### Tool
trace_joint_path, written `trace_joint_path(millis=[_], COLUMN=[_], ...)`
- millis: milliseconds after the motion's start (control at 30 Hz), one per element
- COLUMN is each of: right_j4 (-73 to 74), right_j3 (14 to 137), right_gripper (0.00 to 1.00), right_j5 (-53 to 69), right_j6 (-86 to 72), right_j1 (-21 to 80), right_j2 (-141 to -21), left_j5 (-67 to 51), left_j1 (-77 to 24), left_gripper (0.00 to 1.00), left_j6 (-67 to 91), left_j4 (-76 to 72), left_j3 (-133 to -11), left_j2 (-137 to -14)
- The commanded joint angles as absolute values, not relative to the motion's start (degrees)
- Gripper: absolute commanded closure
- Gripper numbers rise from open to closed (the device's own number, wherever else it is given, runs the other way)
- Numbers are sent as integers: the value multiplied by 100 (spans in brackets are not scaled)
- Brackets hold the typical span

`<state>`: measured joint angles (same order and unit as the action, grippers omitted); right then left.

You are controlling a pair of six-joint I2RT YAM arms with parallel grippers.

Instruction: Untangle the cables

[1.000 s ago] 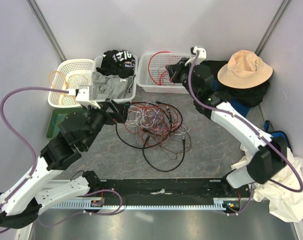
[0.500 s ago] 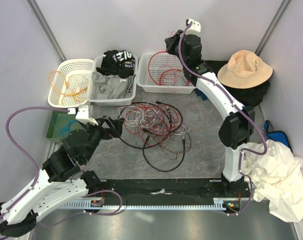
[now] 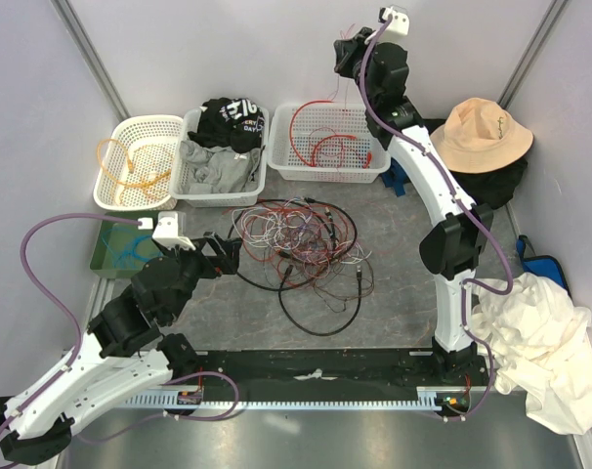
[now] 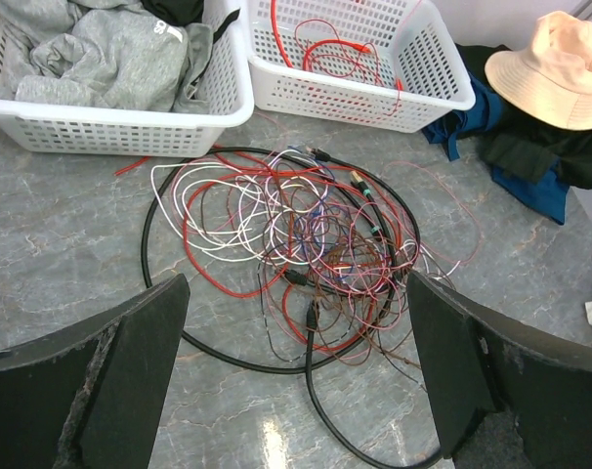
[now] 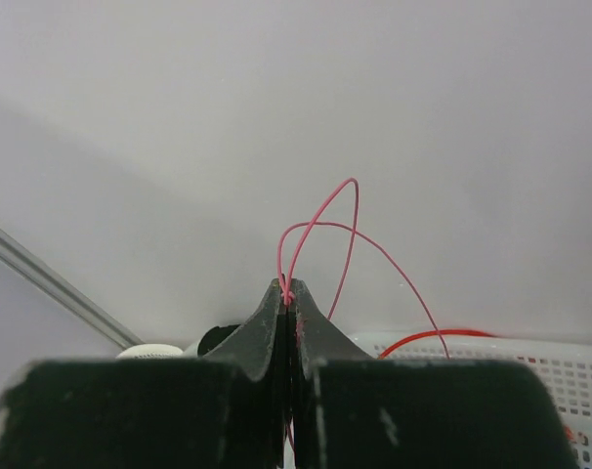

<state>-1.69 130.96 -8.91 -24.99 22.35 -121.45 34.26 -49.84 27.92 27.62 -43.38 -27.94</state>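
Observation:
A tangle of cables (image 3: pixel 296 239), red, white, brown and black, lies mid-table; it also fills the left wrist view (image 4: pixel 306 234). A thick black cable (image 3: pixel 320 318) loops at its near side. My left gripper (image 3: pixel 228 252) is open and empty at the heap's left edge, its fingers (image 4: pixel 101 381) wide apart. My right gripper (image 3: pixel 343 54) is raised high above the right white basket (image 3: pixel 325 168) and shut on a thin pink wire (image 5: pixel 320 230), which loops above the fingertips (image 5: pixel 287 293). Red cables (image 3: pixel 320 147) lie in that basket.
A white basket with orange cable (image 3: pixel 130 161) stands back left. A basket of clothes (image 3: pixel 223 156) stands beside it. A green tray (image 3: pixel 110 244) is left. A tan hat (image 3: pixel 477 132) on dark cloth is back right. White cloth (image 3: pixel 535 342) lies right.
My right gripper has risen from the right basket toward the back wall with the pink wire. My left arm has drawn back and down toward the near edge.

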Motion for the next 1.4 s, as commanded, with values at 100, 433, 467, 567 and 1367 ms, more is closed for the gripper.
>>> trace_joint_path(millis=[100, 433, 467, 567, 1367], right_j4=[-255, -1669, -1670, -1565, -1398], right_j3=[13404, 12375, 12384, 12489, 12814], right_gripper=[100, 100, 100, 100, 100], right_j5=[-888, -9, -17, 149, -378], right_j6=[-2320, -2707, -2716, -2725, -2294], right_j1=[2197, 2206, 2223, 2232, 2136], right_j2=[-12243, -11277, -11146, -10987, -11970], left_j5=[3533, 3560, 3568, 3560, 3542], left_j1=[-4975, -4975, -4975, -4975, -4975], left_gripper=[0, 0, 0, 0, 1], left_j6=[2979, 2988, 2988, 3014, 3094], left_j4=[2663, 2672, 2663, 2663, 2610], left_j3=[-4386, -4377, -4377, -4368, -4324], left_j2=[-2751, -2742, -2760, -2830, -2971])
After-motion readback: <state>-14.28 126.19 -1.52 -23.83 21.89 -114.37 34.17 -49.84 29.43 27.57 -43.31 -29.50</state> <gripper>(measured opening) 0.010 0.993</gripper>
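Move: The right hand, shut on a thin pink cable, is high above the white basket of red cables; the basket's middle is some 40 cm below it, about 4 cm farther out and level sideways. The clothes basket is some 32 cm to this hand's left and 2 cm farther out; the cable tangle lies about 27 cm back and 8 cm left. From the idle left hand, the red-cable basket is roughly 43 cm ahead, 24 cm right and 23 cm below. After hovering briefly above the red-cable basket, the right hand swings up and back towards its base, about 14 cm higher and 10 cm back, with the fingers tipping up some 20 degrees as they draw the thin pink cable away from the basket. It then turns round and swings forward and down again, winning back over half of the backward travel and about 5 cm of the rise, the wrist starting to level while the fingers stay shut on the cable. ##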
